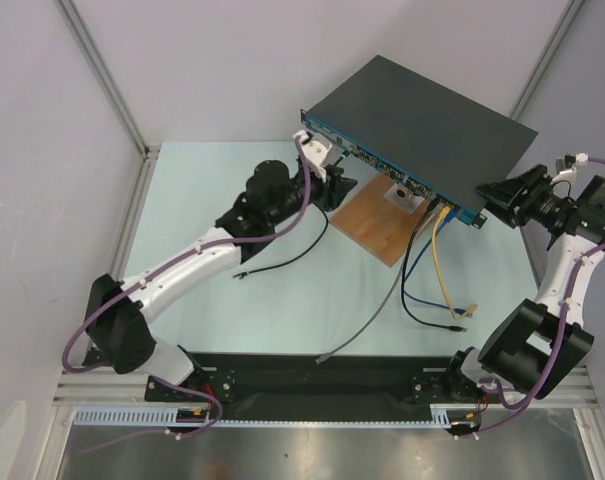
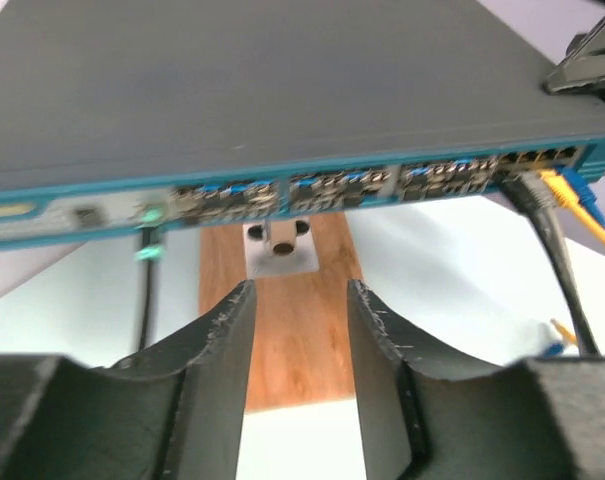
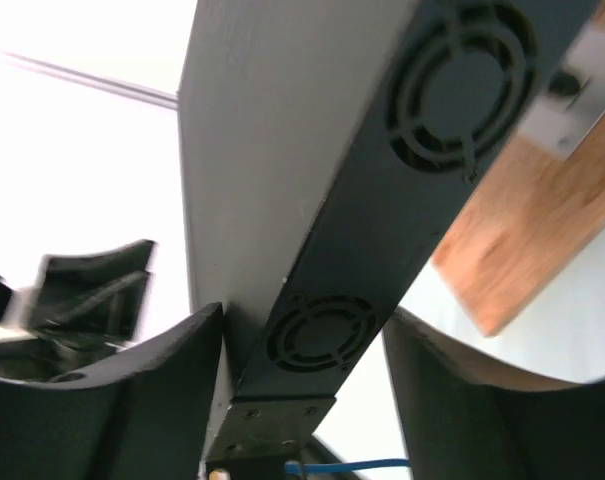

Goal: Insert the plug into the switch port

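Note:
The switch point(image 1: 422, 120) is a flat black box, raised and tilted, with its blue front face point(image 1: 377, 158) turned toward the left arm. My left gripper point(image 1: 335, 183) is open and empty just in front of that face point(image 2: 282, 190), its fingers point(image 2: 217, 350) apart over the wooden board. A black cable point(image 2: 145, 290) hangs from a socket at the left of the face; its plug is blurred. My right gripper point(image 1: 494, 195) straddles the switch's right end point(image 3: 322, 330), with the fan vents between its wide jaws. One finger point(image 3: 172, 370) touches the top and the other stands off.
A brown wooden board point(image 1: 372, 225) with a small metal bracket point(image 1: 402, 195) lies under the switch. Grey point(image 1: 377, 310), yellow point(image 1: 439, 260) and blue point(image 1: 412, 295) cables run from the right-hand sockets down onto the table. The black cable's loose end point(image 1: 240, 272) lies near the left arm.

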`<state>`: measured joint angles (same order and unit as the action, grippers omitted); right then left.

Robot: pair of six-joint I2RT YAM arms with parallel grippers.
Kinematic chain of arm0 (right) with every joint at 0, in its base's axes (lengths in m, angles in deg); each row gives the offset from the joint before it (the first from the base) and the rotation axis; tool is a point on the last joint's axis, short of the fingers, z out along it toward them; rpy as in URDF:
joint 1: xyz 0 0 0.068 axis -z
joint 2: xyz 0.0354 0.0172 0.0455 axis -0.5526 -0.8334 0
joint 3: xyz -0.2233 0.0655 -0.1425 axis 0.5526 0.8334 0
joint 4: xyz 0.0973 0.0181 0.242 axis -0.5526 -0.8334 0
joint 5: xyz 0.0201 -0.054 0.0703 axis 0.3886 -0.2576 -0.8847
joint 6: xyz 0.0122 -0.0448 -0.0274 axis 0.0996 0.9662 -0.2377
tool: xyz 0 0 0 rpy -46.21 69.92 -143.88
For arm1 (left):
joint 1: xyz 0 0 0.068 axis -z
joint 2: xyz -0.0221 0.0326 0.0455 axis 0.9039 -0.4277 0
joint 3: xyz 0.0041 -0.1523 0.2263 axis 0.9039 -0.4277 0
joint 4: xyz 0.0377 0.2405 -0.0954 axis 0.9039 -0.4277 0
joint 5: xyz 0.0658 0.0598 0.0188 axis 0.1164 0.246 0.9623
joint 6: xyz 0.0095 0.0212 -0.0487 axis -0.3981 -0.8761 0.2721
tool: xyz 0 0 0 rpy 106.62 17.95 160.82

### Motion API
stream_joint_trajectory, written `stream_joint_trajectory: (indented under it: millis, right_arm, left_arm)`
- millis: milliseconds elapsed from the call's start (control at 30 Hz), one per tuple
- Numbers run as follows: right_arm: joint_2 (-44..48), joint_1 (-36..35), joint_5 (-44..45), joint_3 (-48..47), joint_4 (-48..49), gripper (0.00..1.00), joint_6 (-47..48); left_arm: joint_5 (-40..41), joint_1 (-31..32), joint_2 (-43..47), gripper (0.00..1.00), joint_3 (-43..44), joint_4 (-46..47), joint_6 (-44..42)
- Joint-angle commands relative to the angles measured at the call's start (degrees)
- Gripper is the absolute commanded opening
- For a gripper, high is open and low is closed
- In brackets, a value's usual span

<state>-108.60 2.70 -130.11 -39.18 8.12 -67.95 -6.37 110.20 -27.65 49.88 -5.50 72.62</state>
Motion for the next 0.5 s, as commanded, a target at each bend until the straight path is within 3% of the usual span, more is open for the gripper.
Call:
stream_joint_trajectory:
  millis: [0, 100, 133, 167, 300, 400, 467]
  right_arm:
    - [1.41, 0.93, 1.68, -3.83, -0.19, 0.73, 10.57]
    - [2.02, 2.59, 1.42, -6.64, -4.33, 0.88, 14.00]
    - [2.29, 3.03, 1.33, -7.34, -5.12, 0.97, 14.44]
    - [2.99, 3.47, 0.89, -7.61, -5.39, 1.00, 14.71]
    - [4.84, 6.37, -0.43, -9.63, -6.88, 1.00, 16.37]
    - [5.89, 7.17, -0.69, -12.88, -12.05, 1.00, 20.76]
    - [5.98, 7.08, -0.34, -16.03, -20.39, 1.00, 27.69]
  left_arm:
    - [-8.09, -3.32, 3.70, 0.48, 2.04, -11.58, 3.21]
    - [-13.00, -6.48, 5.80, 0.57, 3.89, -18.97, 3.12]
    - [-13.63, -8.23, 6.25, 0.63, 4.33, -22.46, 3.81]
    - [-14.60, -9.21, 6.78, 0.73, 5.29, -24.33, 4.34]
    - [-18.56, -14.22, 9.50, 1.00, 6.00, -31.98, 7.68]
    - [-19.88, -18.09, 12.66, 1.00, 4.07, -36.20, 9.01]
    - [-17.26, -19.67, 14.50, 1.00, 2.93, -40.24, 7.78]
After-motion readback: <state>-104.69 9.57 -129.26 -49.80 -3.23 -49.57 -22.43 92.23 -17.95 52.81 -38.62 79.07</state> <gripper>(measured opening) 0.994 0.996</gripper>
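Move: The left hand hangs empty in front of the switch. The switch port it has just left is about 5 cm ahead, 9 cm to its right and 3 cm lower. The green-tipped cable end is some 8 cm straight ahead, and the cable bundle 18 cm right and 2 cm back, both about 3 cm lower. The right hand's fingers still straddle the switch's right end, level with it; the port is roughly 21 cm left and 6 cm ahead of that hand. Leftward and away from the switch, the empty left hand sweeps about 12 cm, sinking some 3 cm as its fingers tip down and spread from half to fully open. Meanwhile the right hand opens wide, lets go of the switch's right end and lifts off about 5 cm up, also drifting right and a little back, with its left side rolling down and its fingertips tilting up. ##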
